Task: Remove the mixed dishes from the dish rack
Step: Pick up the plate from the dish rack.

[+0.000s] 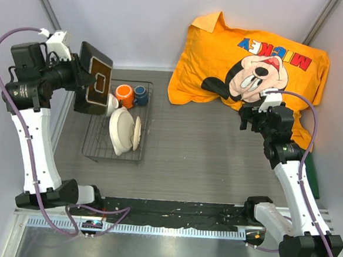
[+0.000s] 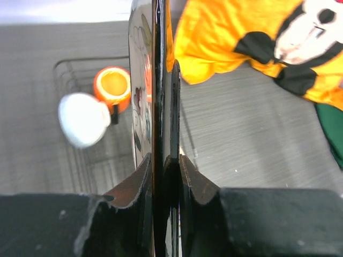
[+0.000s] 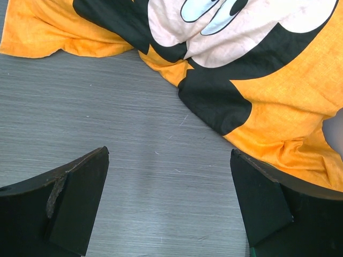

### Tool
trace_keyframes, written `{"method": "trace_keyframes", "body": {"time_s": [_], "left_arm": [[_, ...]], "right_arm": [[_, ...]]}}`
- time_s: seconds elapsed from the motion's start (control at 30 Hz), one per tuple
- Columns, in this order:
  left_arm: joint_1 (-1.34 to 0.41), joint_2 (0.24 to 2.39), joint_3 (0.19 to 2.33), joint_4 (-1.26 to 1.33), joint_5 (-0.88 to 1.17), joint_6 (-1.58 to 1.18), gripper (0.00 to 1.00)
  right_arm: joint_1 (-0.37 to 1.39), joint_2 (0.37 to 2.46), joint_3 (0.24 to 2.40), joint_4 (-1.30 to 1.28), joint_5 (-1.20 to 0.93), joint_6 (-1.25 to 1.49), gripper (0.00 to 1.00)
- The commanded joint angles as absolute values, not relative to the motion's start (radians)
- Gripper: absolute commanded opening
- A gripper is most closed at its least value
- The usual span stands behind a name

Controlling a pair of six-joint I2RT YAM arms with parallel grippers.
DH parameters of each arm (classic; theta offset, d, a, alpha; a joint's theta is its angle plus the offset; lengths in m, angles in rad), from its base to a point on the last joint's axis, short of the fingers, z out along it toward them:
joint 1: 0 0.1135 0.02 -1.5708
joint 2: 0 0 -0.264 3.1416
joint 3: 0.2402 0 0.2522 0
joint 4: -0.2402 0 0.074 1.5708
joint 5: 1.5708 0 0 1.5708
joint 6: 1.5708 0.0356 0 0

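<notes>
My left gripper [image 1: 83, 79] [image 2: 165, 158] is shut on the square plate [image 1: 94, 79], holding it upright and edge-on [image 2: 158, 80] above the left end of the dish rack [image 1: 93, 156]. The plate's flowered face [image 2: 140, 85] turns toward the rack. In the rack sit an orange mug [image 1: 124, 95] [image 2: 112, 87], a small dark-blue cup [image 1: 141, 94], a small white bowl [image 1: 112, 104] [image 2: 83, 119] and a large cream bowl [image 1: 120, 131] on edge. My right gripper [image 1: 250, 118] [image 3: 169, 152] hangs open over bare table at the right, holding nothing.
An orange Mickey Mouse pillowcase [image 1: 253, 58] [image 3: 278, 118] covers the back right of the table, right beside my right gripper. A dark green object [image 1: 313, 174] lies along the right edge. Walls close in on the left, back and right.
</notes>
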State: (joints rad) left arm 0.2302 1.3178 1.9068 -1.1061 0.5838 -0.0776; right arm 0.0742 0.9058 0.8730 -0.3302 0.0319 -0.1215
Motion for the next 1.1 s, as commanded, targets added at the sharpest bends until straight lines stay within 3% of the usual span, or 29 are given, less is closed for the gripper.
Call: {"method": "trace_keyframes", "body": {"time_s": [0.0, 0.5, 0.6, 0.77, 1.07], "left_arm": [[0.131, 1.331, 2.017, -1.006, 0.603, -0.109, 0.00], [-0.372, 1.365, 2.037, -0.940, 0.197, 0.081, 0.00], [-0.553, 1.385, 2.016, -0.905, 0.037, 0.169, 0.00], [-0.745, 1.408, 1.925, -0.815, -0.228, 0.297, 0.00], [-0.986, 1.457, 1.754, -0.547, -0.463, 0.504, 0.00]], "right_arm": [[0.071, 0.910, 0.897, -0.308, 0.031, -0.124, 1.00], [0.055, 0.876, 0.868, -0.236, 0.158, -0.112, 1.00], [0.040, 0.891, 0.871, -0.236, 0.179, -0.106, 0.99], [0.014, 0.896, 0.873, -0.233, 0.175, -0.089, 0.98], [-0.067, 0.891, 0.877, -0.236, 0.153, -0.057, 0.99]]}}
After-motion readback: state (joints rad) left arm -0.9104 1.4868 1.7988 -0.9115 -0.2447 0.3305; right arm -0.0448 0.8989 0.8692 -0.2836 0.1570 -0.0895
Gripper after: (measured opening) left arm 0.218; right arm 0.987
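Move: The black plate, already lifted clear in the left fingers, is bound for the bare table right of the rack: some 30 cm to this hand's right, 4 cm ahead, 40 cm below. In the rack, the large white bowl stands 7 cm right and level with the hand, the white mug 12 cm ahead and 1 cm left, the orange mug 17 cm ahead and 5 cm right, all 30 to 35 cm down. From the right hand that bare spot is about 28 cm left, 4 cm ahead, 25 cm down. The black plate, still pinched by its edge, is swept right about 24 cm over the rack towards the open table, high at first and then sinking some 7 cm overall, as the left wrist turns clockwise and rolls its left side up roughly 40 degrees. The empty right hand, fingers still wide open, shifts about 6 cm right, away from the plate's path, turning slightly clockwise. ##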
